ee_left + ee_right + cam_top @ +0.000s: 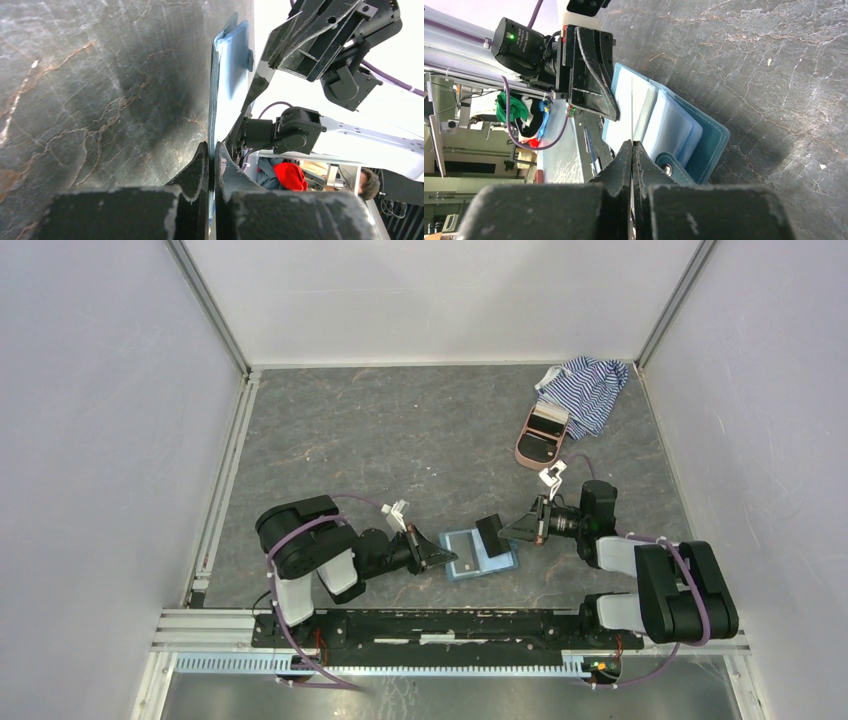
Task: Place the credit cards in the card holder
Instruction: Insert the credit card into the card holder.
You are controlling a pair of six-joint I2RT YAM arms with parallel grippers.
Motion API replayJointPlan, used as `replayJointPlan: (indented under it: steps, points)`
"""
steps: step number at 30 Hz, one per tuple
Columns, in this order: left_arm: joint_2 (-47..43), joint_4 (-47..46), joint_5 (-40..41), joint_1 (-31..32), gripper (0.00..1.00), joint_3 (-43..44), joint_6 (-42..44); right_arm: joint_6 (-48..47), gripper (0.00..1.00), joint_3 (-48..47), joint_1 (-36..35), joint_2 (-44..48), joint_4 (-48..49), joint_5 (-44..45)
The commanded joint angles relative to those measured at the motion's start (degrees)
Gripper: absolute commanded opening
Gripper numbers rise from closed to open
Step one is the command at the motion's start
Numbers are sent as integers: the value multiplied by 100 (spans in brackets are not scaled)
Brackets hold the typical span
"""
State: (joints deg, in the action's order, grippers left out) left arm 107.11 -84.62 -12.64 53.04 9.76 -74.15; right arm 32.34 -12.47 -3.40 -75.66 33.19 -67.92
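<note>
The teal-blue card holder (pixel 470 562) lies open on the dark table between the two arms, its paler blue sleeves (pixel 674 131) and snap tab (pixel 669 169) facing up. My left gripper (pixel 441 559) is shut on the holder's left edge; in the left wrist view that flap (pixel 230 75) runs edge-on out of the closed gripper (pixel 212 151). My right gripper (pixel 516 530) is shut on a dark grey credit card (pixel 490 531), which is tilted over the holder's right half. In the right wrist view the gripper (pixel 632 145) is closed, with the holder (pixel 711 145) just beyond it.
A pink oval case (pixel 541 435) lies open at the back right, and a blue-white striped cloth (pixel 586 390) sits bunched behind it in the corner. White walls enclose the table on three sides. The metal rail (pixel 450 625) carrying the arm bases runs along the near edge.
</note>
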Motion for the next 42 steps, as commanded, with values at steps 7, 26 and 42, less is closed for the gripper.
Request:
replayJointPlan:
  steps: [7, 26, 42]
  points:
    - [-497, -1479, -41, -30, 2, 208, 75, 264, 0, 74, 39, 499, 223, -195]
    - [-1122, -1091, 288, 83, 2, 505, 620, 684, 0, 55, 140, 944, 157, -125]
    - [-1320, -585, -384, 83, 2, 890, 609, 512, 0, -80, 186, 996, 126, -275]
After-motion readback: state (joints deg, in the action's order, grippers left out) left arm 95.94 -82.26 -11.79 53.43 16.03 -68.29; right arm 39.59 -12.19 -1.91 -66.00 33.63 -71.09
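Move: The right hand holds the black card by its right part, the card's middle about 2 cm to the left and 1 cm back; the open card holder's middle lies roughly 5 cm to that hand's left, 5 cm back and some 3 cm below. From the left hand, which already pinches the holder's left edge, the card is about 8 cm to the right, 4 cm ahead and 3 cm higher, with the holder's middle about 6 cm right, 1 cm ahead and level. Keeping its pinch on the left edge, the left hand carries the card holder up by about 9 cm, drifting 2 to 3 cm right and 2 cm forward towards the card, and tips its fingers up while rolling the holder's far side upward, some 15 degrees in all. The right hand keeps the card pinched and rises more slowly, about 4 cm almost straight up with hardly any turn, so the holder closes in on the card from below. ##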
